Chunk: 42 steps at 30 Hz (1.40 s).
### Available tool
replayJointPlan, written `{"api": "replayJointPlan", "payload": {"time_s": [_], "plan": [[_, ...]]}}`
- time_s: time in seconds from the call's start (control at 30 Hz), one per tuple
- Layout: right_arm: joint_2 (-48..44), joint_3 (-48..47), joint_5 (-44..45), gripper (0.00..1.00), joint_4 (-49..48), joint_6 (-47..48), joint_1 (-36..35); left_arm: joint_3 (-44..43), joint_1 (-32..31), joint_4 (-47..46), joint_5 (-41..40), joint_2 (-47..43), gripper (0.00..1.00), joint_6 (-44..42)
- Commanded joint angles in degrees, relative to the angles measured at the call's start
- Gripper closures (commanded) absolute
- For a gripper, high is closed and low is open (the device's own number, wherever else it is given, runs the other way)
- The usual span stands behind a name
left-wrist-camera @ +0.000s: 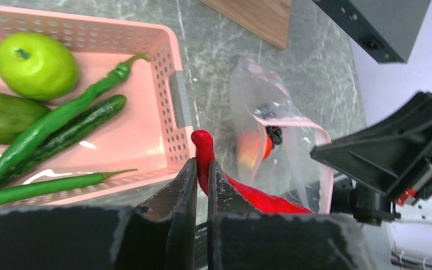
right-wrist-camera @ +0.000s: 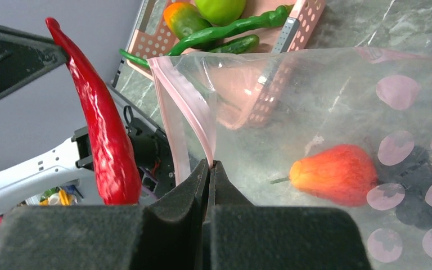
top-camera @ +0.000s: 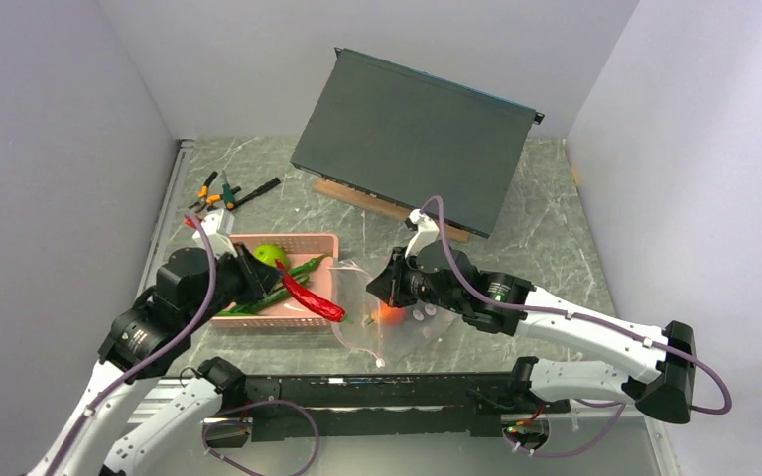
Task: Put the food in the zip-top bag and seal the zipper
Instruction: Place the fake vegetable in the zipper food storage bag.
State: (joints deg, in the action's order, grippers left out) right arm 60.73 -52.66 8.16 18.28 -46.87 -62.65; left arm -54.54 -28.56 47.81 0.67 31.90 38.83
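Note:
My left gripper (top-camera: pixel 276 274) (left-wrist-camera: pixel 202 166) is shut on the tip of a long red chilli pepper (top-camera: pixel 314 301) (left-wrist-camera: pixel 259 199) (right-wrist-camera: pixel 104 135), which hangs in the air between the pink basket and the zip-top bag (top-camera: pixel 357 332) (left-wrist-camera: pixel 259 98) (right-wrist-camera: pixel 326 95). My right gripper (top-camera: pixel 383 289) (right-wrist-camera: pixel 210 165) is shut on the bag's pink zipper (right-wrist-camera: pixel 184 101) (left-wrist-camera: pixel 322 147) and holds the mouth lifted and open toward the pepper. An orange-red fruit (top-camera: pixel 391 313) (left-wrist-camera: pixel 252 147) (right-wrist-camera: pixel 337 174) lies inside the bag.
The pink basket (top-camera: pixel 303 241) (left-wrist-camera: pixel 171 84) holds a green apple (top-camera: pixel 271 256) (left-wrist-camera: pixel 36 64), a long green pepper (left-wrist-camera: pixel 62 118) (right-wrist-camera: pixel 230 28), a cucumber (left-wrist-camera: pixel 81 126) and a mango (right-wrist-camera: pixel 183 17). Pliers (top-camera: pixel 213 193) lie at the back left. A dark panel (top-camera: pixel 412 139) leans behind on a wooden board (top-camera: pixel 377 203).

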Motion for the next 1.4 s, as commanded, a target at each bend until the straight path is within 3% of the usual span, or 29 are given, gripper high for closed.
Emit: {"api": "replayJointPlan", "payload": {"time_s": [0.0, 0.13, 0.43, 0.6, 0.93, 1.07, 1.17, 1.37], "plan": [[0.9, -3.4, -0.3, 1.0, -2.6, -1.0, 0.1, -1.8, -11.4, -3.6, -15.4, 2.2, 1.0, 3.6], [1.8, -4.8, -0.5, 1.0, -2.2, -1.7, 0.2, -3.7, -22.3, -2.2, -30.0, 5.1, 1.0, 5.8], [0.8, -5.6, -0.3, 1.0, -2.1, -1.9, 0.1, -10.0, -37.0, 5.1, -50.4, 13.7, 1.0, 12.2], [0.5, -5.2, -0.1, 1.0, -2.6, -2.9, 0.1, -15.6, -43.2, 9.6, -55.7, 20.7, 1.0, 16.3], [-2.8, -3.7, 1.0, 1.0, -4.4, -4.4, 0.2, -23.5, -50.6, 18.9, -59.0, 32.0, 1.0, 24.0], [-3.6, -2.9, 1.1, 1.0, -4.6, -5.0, 0.2, -22.0, -50.9, 14.0, -55.4, 32.2, 1.0, 22.6], [-4.0, -2.6, 0.8, 1.0, -4.8, -5.5, 0.1, -18.9, -50.9, 6.4, -51.3, 31.1, 0.87, 19.5], [-4.8, -1.9, 1.0, 1.0, -4.5, -5.4, 0.1, -15.9, -51.0, -2.6, -43.7, 28.0, 0.45, 13.2]]}}
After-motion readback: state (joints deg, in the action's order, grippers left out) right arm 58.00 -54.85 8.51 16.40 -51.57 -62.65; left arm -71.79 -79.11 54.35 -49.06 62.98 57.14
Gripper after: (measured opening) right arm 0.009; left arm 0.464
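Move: About 13 cm to the right of the left hand, some 5 cm back and 8 cm lower, gapes the bag mouth, which the red pepper held by this hand is meant for. The orange-red fruit already in the bag lies some 19 cm right, 6 cm back and 15 cm down, the pink basket roughly 4 cm left, level fore and aft, 16 cm below. From the right hand, already pinching the zipper edge, the mouth centre is about 3 cm left, 3 cm back and 4 cm lower. Swinging right about 12 cm towards the bag mouth, the left hand carries the red pepper off the basket side, rising some 3 cm on the way and sinking back about 2 cm while its left side rolls up some 20 degrees; at the end its fingers open to about half and let go. The right hand keeps its pinch on the zipper edge and raises it about 4.5 cm, mostly late on. ##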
